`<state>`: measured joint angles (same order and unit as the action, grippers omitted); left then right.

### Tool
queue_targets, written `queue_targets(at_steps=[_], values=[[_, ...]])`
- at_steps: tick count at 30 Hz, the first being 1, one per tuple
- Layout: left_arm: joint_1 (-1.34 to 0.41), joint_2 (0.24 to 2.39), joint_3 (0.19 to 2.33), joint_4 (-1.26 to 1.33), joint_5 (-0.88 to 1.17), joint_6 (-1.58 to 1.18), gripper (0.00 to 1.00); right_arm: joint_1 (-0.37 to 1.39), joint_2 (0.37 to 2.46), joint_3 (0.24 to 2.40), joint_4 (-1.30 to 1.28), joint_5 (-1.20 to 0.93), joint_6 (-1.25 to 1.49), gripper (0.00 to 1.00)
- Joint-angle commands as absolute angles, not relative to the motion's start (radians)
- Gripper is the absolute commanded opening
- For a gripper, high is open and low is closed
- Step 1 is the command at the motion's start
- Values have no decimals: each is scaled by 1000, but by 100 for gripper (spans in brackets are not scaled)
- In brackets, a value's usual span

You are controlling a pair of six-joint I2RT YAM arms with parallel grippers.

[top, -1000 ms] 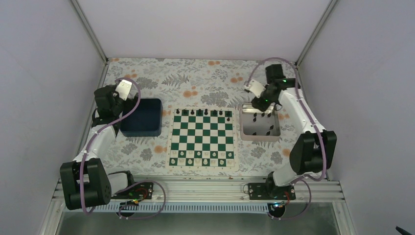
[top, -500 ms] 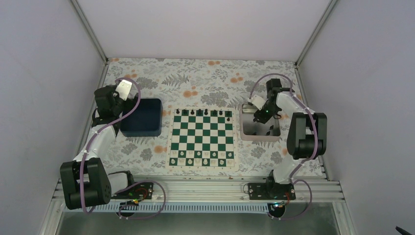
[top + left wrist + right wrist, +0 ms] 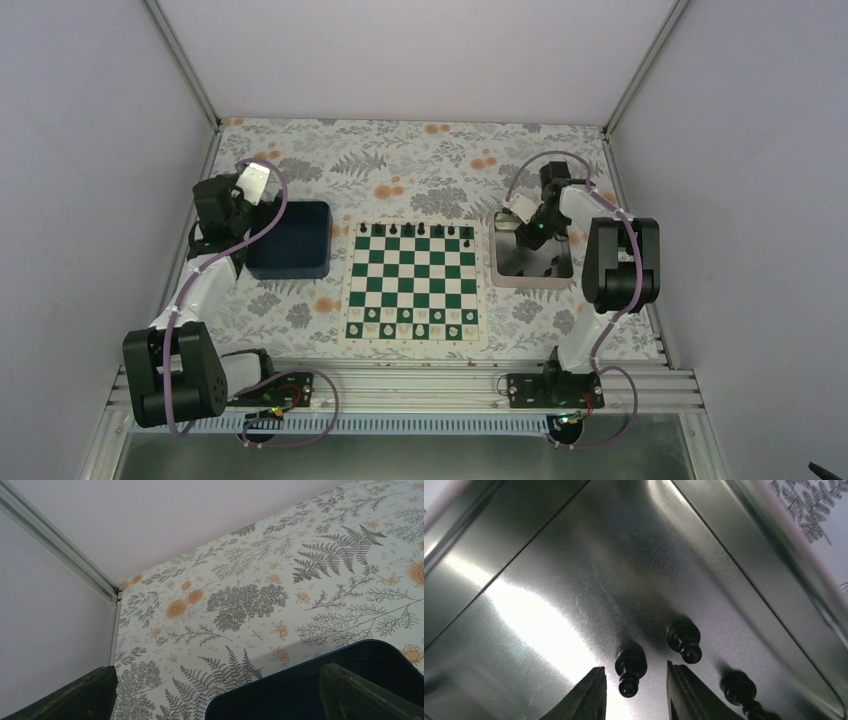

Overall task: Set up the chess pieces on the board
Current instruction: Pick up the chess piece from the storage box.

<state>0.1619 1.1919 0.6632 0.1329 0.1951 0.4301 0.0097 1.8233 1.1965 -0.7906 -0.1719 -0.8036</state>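
Note:
The board (image 3: 413, 282) lies flat at the table's middle, with a row of black chess pieces (image 3: 415, 231) along its far edge. More black pieces stand in the silver tray (image 3: 497, 265) to its right. My right gripper (image 3: 528, 238) reaches down into that tray. In the right wrist view its jaws (image 3: 635, 667) are open, standing either side of one black pawn (image 3: 630, 666) with a gap on both sides. A second pawn (image 3: 684, 639) and a third piece (image 3: 739, 687) stand just to the right. My left gripper (image 3: 258, 192) hovers wide open (image 3: 218, 670) and empty.
A dark blue bin (image 3: 290, 240) sits left of the board, its corner (image 3: 310, 680) under the left gripper. White pieces (image 3: 412, 322) fill the board's two near rows. The tray's shiny floor (image 3: 574, 580) and raised walls surround the right fingers. Enclosure walls stand close on all sides.
The right arm has folded and lowered its gripper into the tray, and its jaws have narrowed. The left arm has not moved.

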Motion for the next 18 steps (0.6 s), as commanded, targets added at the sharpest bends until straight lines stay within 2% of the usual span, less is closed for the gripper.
queue_targets(at_steps=[1,6,18], values=[[170,1197,674,142,207,427,100,0,1846,1225,-776,-201,-814,29],[170,1194,672,143,204,428,100,1,1848,1230,-789,-194,-814,15],[170,1181,670,141,206,426,100,31,1737,1279,-876,-174,-809,5]])
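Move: The black chess piece I'm after stands in the storage box right between my right fingertips, less than a centimetre lower. A second black piece stands about 2 cm ahead of the right hand; a third is about 3 cm ahead and 4 cm to the right. Another lies some 7 cm back, level sideways. All three sit about 1 cm lower than the hand point. From my left hand the target is roughly 65 cm right, 4 cm back and 17 cm down. I shut my right fingers from about a third open to almost closed, pinching the piece that stands between them, with the hand staying almost in place and still pointing down. Only at the very end do I start straight up, a bit over half a centimetre, keeping the pinch. ##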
